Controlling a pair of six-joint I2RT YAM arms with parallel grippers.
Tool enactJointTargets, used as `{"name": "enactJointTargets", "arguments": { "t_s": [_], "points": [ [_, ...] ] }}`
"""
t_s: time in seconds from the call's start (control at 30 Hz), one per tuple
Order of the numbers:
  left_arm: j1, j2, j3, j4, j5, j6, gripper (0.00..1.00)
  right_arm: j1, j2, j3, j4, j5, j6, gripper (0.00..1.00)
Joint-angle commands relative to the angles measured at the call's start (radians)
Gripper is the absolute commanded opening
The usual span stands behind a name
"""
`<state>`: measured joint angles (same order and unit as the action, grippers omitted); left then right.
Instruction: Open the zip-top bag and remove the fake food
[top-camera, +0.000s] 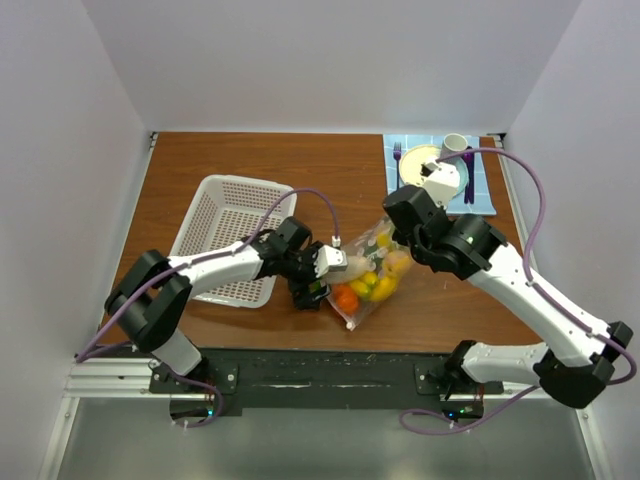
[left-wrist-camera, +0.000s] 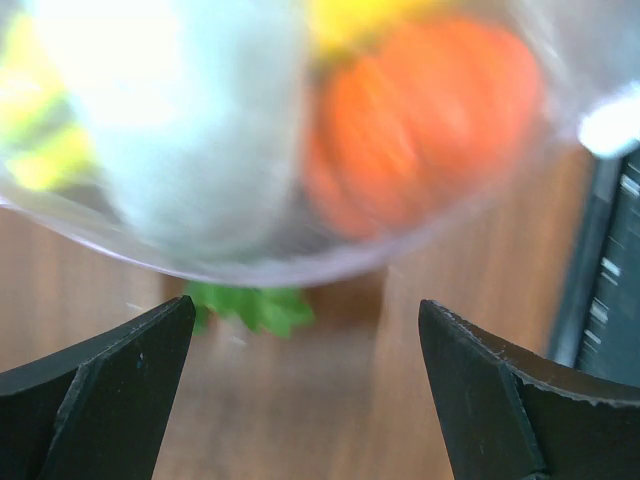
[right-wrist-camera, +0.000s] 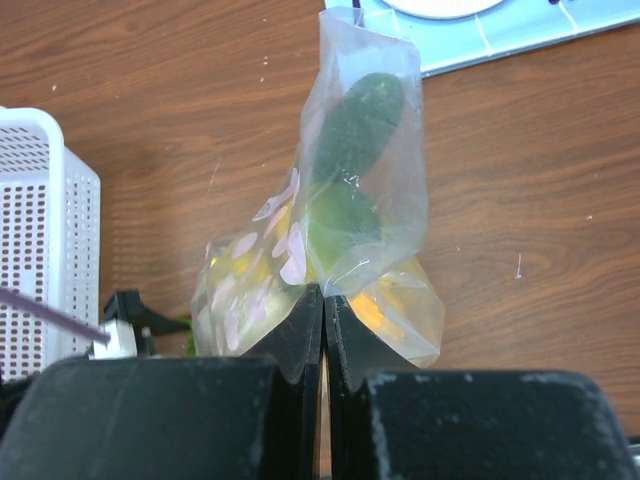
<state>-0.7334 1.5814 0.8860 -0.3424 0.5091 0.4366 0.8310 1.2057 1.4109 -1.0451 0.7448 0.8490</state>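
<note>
The zip-top bag (top-camera: 372, 275) is a clear pouch hanging tilted over the wooden table, and my right gripper (right-wrist-camera: 323, 292) is shut on a fold of its plastic. Fake food fills the zip-top bag (right-wrist-camera: 340, 200): a dark green cucumber (right-wrist-camera: 358, 125), yellow pieces (top-camera: 383, 288) and an orange round fruit (top-camera: 346, 298). My left gripper (top-camera: 335, 282) stands open at the bag's lower left end. In the left wrist view the bag's zip edge (left-wrist-camera: 300, 150), with the orange fruit (left-wrist-camera: 420, 110) inside, hangs just ahead of that gripper (left-wrist-camera: 305, 310). A green leafy bit (left-wrist-camera: 255, 305) shows under the bag.
A white perforated basket (top-camera: 230, 235) stands to the left of the bag, close to my left arm. At the back right lies a blue mat (top-camera: 485, 190) with a yellow plate (top-camera: 420, 158), a fork and a cup (top-camera: 455, 145).
</note>
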Motion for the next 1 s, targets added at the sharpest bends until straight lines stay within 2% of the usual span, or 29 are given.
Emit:
{"name": "enactJointTargets", "arguments": {
  "t_s": [0.0, 0.13, 0.33, 0.47, 0.5, 0.57, 0.6, 0.7, 0.77, 0.87, 0.9, 0.93, 0.97],
  "points": [
    [0.011, 0.057, 0.093, 0.112, -0.073, -0.025, 1.00, 0.002, -0.057, -0.087, -0.024, 0.019, 0.051, 0.00],
    [0.011, 0.127, 0.137, 0.126, -0.066, -0.021, 1.00, 0.003, -0.119, -0.240, -0.016, -0.013, 0.117, 0.00],
    [0.015, 0.204, 0.151, 0.146, -0.072, 0.019, 1.00, 0.000, -0.185, -0.338, -0.044, -0.007, 0.165, 0.00],
    [0.029, 0.227, 0.171, 0.141, -0.040, 0.033, 0.89, -0.001, -0.209, -0.362, -0.056, -0.007, 0.170, 0.00],
    [0.029, 0.223, 0.174, 0.138, -0.031, 0.034, 0.79, -0.001, -0.210, -0.363, -0.055, -0.010, 0.170, 0.00],
    [0.031, 0.220, 0.202, 0.112, 0.011, 0.042, 0.67, -0.001, -0.207, -0.368, -0.055, -0.012, 0.170, 0.00],
    [0.031, 0.218, 0.211, 0.077, 0.026, 0.054, 0.53, -0.001, -0.204, -0.368, -0.056, -0.012, 0.170, 0.00],
    [0.031, 0.233, 0.270, -0.034, 0.068, 0.106, 0.32, -0.003, -0.205, -0.371, -0.058, -0.010, 0.171, 0.00],
    [0.032, 0.227, 0.281, -0.081, 0.078, 0.135, 0.28, -0.004, -0.209, -0.371, -0.058, -0.010, 0.168, 0.00],
    [0.032, 0.192, 0.266, -0.116, 0.088, 0.178, 0.13, -0.006, -0.210, -0.378, -0.055, -0.012, 0.167, 0.00],
    [0.032, 0.184, 0.265, -0.128, 0.088, 0.185, 0.04, -0.006, -0.210, -0.383, -0.055, -0.013, 0.168, 0.00],
    [0.034, 0.180, 0.266, -0.136, 0.086, 0.188, 0.00, -0.004, -0.212, -0.385, -0.053, -0.015, 0.168, 0.00],
    [0.035, 0.167, 0.268, -0.145, 0.085, 0.192, 0.00, -0.006, -0.212, -0.386, -0.052, -0.015, 0.168, 0.00]
  ]
}}
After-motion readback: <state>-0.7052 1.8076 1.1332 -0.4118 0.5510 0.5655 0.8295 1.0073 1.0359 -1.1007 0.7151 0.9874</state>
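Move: A green leafy piece peeks out under the bag's mouth, roughly 3 cm ahead of the open left hand, 2 cm to its right and 2 cm lower. From that hand the bagged orange-red food is some 7 cm right and 2 cm back, the pale vegetable 8 cm right and 4 cm ahead, at about finger height. The right hand, holding the bag's end high, has the green piece about 16 cm to its left, 3 cm back and 26 cm below. The green leafy piece at the bag's mouth is pinched by the left fingers, which travel about 5 cm forward and some 3 cm right, dip about 2 cm beside the bag's rim and shut fully while rising again and easing back slightly. Meanwhile the right hand, still gripping the bag's end, lowers it about 9 cm, drawing it back and right 5 cm each, then holds still. ##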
